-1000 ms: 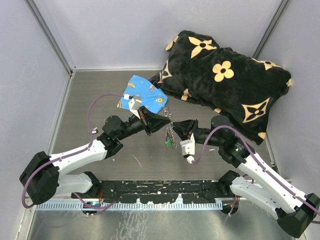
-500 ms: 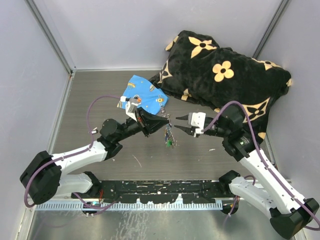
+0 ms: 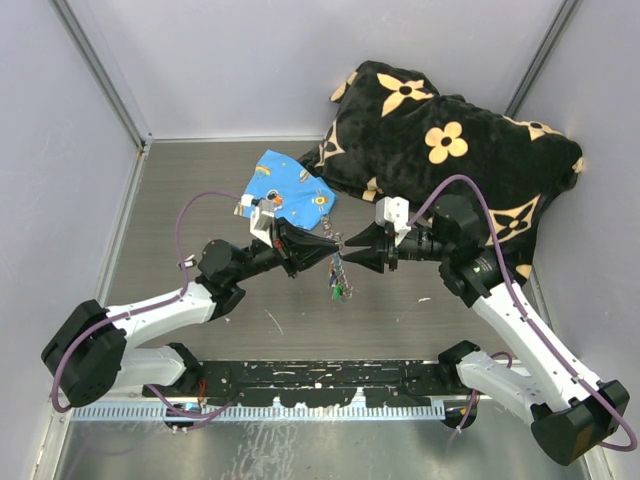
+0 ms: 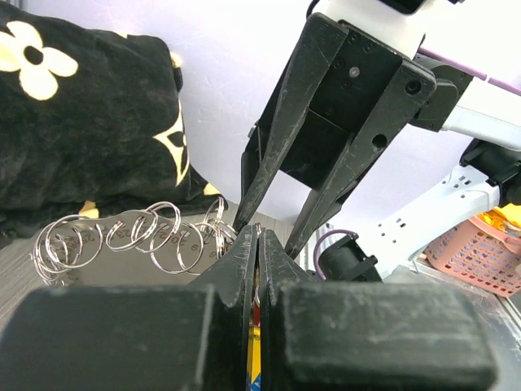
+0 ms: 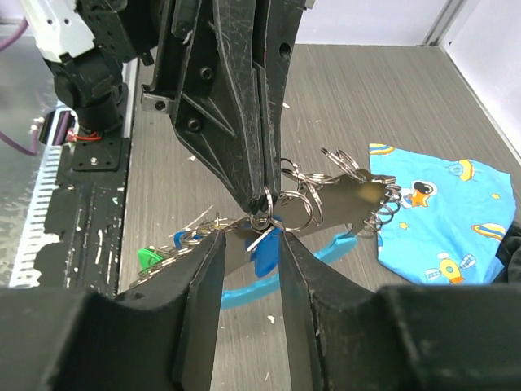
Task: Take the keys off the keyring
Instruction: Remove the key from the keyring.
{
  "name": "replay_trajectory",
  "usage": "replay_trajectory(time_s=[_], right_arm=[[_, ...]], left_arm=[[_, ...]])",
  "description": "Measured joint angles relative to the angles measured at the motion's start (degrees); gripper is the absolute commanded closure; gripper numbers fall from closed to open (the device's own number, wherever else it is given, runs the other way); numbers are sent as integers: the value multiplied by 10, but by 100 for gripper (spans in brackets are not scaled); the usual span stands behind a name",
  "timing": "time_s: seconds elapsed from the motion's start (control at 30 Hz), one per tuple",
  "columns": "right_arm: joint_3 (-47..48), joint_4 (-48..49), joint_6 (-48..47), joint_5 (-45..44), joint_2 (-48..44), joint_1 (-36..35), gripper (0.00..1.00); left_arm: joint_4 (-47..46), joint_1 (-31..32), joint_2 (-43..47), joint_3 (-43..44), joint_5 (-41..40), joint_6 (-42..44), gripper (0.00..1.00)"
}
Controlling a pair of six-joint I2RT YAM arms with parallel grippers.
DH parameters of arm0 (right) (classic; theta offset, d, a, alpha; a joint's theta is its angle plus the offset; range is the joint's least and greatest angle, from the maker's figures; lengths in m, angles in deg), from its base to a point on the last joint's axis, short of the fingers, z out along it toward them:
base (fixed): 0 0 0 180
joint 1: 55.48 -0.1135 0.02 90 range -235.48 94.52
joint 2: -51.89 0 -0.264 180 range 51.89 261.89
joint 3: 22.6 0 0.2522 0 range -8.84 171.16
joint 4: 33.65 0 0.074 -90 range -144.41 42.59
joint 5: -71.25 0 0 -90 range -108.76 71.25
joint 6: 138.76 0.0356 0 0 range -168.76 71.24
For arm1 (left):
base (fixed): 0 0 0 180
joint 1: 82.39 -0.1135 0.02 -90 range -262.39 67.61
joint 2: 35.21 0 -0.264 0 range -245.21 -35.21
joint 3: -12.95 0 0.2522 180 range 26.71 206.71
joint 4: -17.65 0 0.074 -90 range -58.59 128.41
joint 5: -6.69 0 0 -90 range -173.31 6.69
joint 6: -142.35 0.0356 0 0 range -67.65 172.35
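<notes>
The keyring [image 3: 338,262] is a bunch of thin silver rings [image 4: 138,236] on a flat metal tag [image 5: 350,199], with a light-blue curved piece [image 5: 277,281] below it. It hangs above the table from my left gripper [image 3: 332,250], which is shut on one ring [image 5: 262,199]. Keys with a green head [image 5: 151,258] and a blue head [image 5: 264,248] dangle from it. My right gripper [image 5: 250,235] faces the left one tip to tip. Its jaws stand open on either side of the pinched ring and the blue key, touching neither.
A black pillow [image 3: 450,150] with cream flowers lies at the back right. A blue printed cloth [image 3: 290,190] lies flat beside it, just behind the grippers. Grey walls close in the left, right and back sides. A pink basket [image 4: 480,252] shows beyond the right arm.
My right gripper has rolled about its own axis, opened wider, and still points left at the left gripper's tips. The left gripper has barely moved with the keyring.
</notes>
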Motion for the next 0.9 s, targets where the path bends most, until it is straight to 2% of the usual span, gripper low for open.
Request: replay_trajectory(time_s=[0.23,0.53,0.73,0.9], right_arm=[[4,13,31,21,0,2,72],[4,30,50,28,9,3,78],[4,31,55,32,13,4,87],[4,30,54,34,13,5,83]], left_arm=[[-10,-1,-3,0,17,-1,100],[-20,-1,-12,0,31,-14,100],[-32,-1,-23,0,39,-22,100],[-38,-1,-26,0,42,-28,100]])
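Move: The small ring on the keyring stands out of the shut left fingertips, only about 1 cm to the right of that hand's point. From the right hand, it lies roughly 1 cm to the left and 1 cm above, just off the parted tips. Counted from the right hand, the ring-lined plate lies about 4 cm ahead and 2 cm left, slightly below; a blue tag hangs straight below the ring, some 4 cm below the hand and 1 cm left; the green tag is about 5 cm back, straight in line sideways and 8 cm below. The small ring stays pinched in the shut left fingertips while the right hand, still pointing left at it, rises about 1 cm, easing slightly back and left, and closes its fingers by well over half of their gap around the ring's free side, tips meeting tips. The left hand carries the ring about 1 cm back and slightly right, turning some 5 degrees clockwise. ##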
